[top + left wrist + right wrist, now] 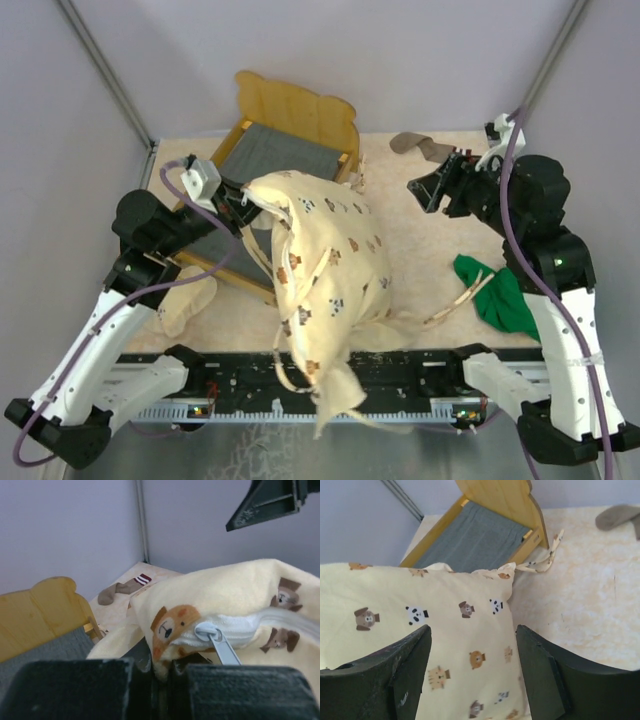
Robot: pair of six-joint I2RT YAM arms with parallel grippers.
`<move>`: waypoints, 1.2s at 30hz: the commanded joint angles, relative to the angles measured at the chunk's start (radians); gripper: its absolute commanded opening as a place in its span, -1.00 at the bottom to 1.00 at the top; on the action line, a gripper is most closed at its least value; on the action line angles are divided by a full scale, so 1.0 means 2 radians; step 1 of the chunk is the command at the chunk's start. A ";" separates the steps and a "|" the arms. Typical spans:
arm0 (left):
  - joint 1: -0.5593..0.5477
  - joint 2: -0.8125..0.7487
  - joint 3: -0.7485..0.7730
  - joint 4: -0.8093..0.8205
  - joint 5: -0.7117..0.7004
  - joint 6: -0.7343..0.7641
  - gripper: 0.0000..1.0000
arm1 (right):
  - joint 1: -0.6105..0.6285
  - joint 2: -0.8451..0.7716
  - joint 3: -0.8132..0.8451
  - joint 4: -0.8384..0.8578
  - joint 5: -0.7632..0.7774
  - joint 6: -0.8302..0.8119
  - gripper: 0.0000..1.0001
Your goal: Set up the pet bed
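The pet bed [275,150] stands at the back left, light wood with a wavy headboard [295,105] and a dark grey base. My left gripper [247,201] is over the bed's near part, shut on a corner of the cream animal-print quilt [325,270]. The quilt hangs from it down past the table's front edge. In the left wrist view the jaws [162,665] pinch the fabric just below the zipper pull [216,641]. My right gripper [430,192] hovers right of the quilt, open and holding nothing. In the right wrist view its fingers [410,670] straddle the quilt [420,610] without touching it.
A brown striped sock [420,145] lies at the back right. A green cloth [500,295] lies near my right arm. A cream pillow [185,300] sits under my left arm. Grey walls close in the back and both sides.
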State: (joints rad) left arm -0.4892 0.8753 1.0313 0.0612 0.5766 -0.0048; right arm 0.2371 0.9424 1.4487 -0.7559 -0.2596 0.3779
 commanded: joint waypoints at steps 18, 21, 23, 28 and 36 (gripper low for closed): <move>-0.002 0.182 0.270 -0.168 -0.335 -0.029 -1.00 | 0.103 0.007 0.006 0.134 -0.011 0.006 0.37; -0.002 0.197 0.281 -0.174 -0.357 -0.041 -1.00 | 0.176 0.048 0.032 0.113 0.065 -0.003 0.37; -0.002 0.204 0.286 -0.175 -0.363 -0.054 -1.00 | 0.221 0.062 0.039 0.115 0.115 -0.003 0.37; -0.002 0.217 0.297 -0.188 -0.347 -0.088 -1.00 | 0.340 0.071 0.023 0.167 0.245 -0.009 0.37; -0.003 0.218 0.294 -0.195 -0.331 -0.108 -1.00 | 0.468 0.093 -0.018 0.253 0.318 -0.004 0.37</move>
State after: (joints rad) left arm -0.4896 1.3148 1.5890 -0.3424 -0.0959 -0.1841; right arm 1.0824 1.1130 1.4204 -0.3977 0.2588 0.3790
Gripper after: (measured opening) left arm 0.057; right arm 0.686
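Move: The left hand pinches a zip-side corner of the cream cover. The bed's middle lies about 20 cm ahead of that hand, 5 cm to its left and 34 cm below, with the headboard some 40 cm ahead and 5 cm right. From the open right hand, the hanging cover's middle is roughly 17 cm left, 8 cm back and 12 cm lower. The brown sock is about 39 cm ahead of the right hand and 10 cm right, on the table. Forward and slightly left, the left hand carries its pinched corner about 15 cm out over the bed, swinging counter-clockwise some 40 degrees and tipping down about 20, then holds there. The right hand first draws back and rises a little, then sweeps left, about 18 cm in all, fingers staying open, up to the hanging front of the cover; contact there can't be seen. ##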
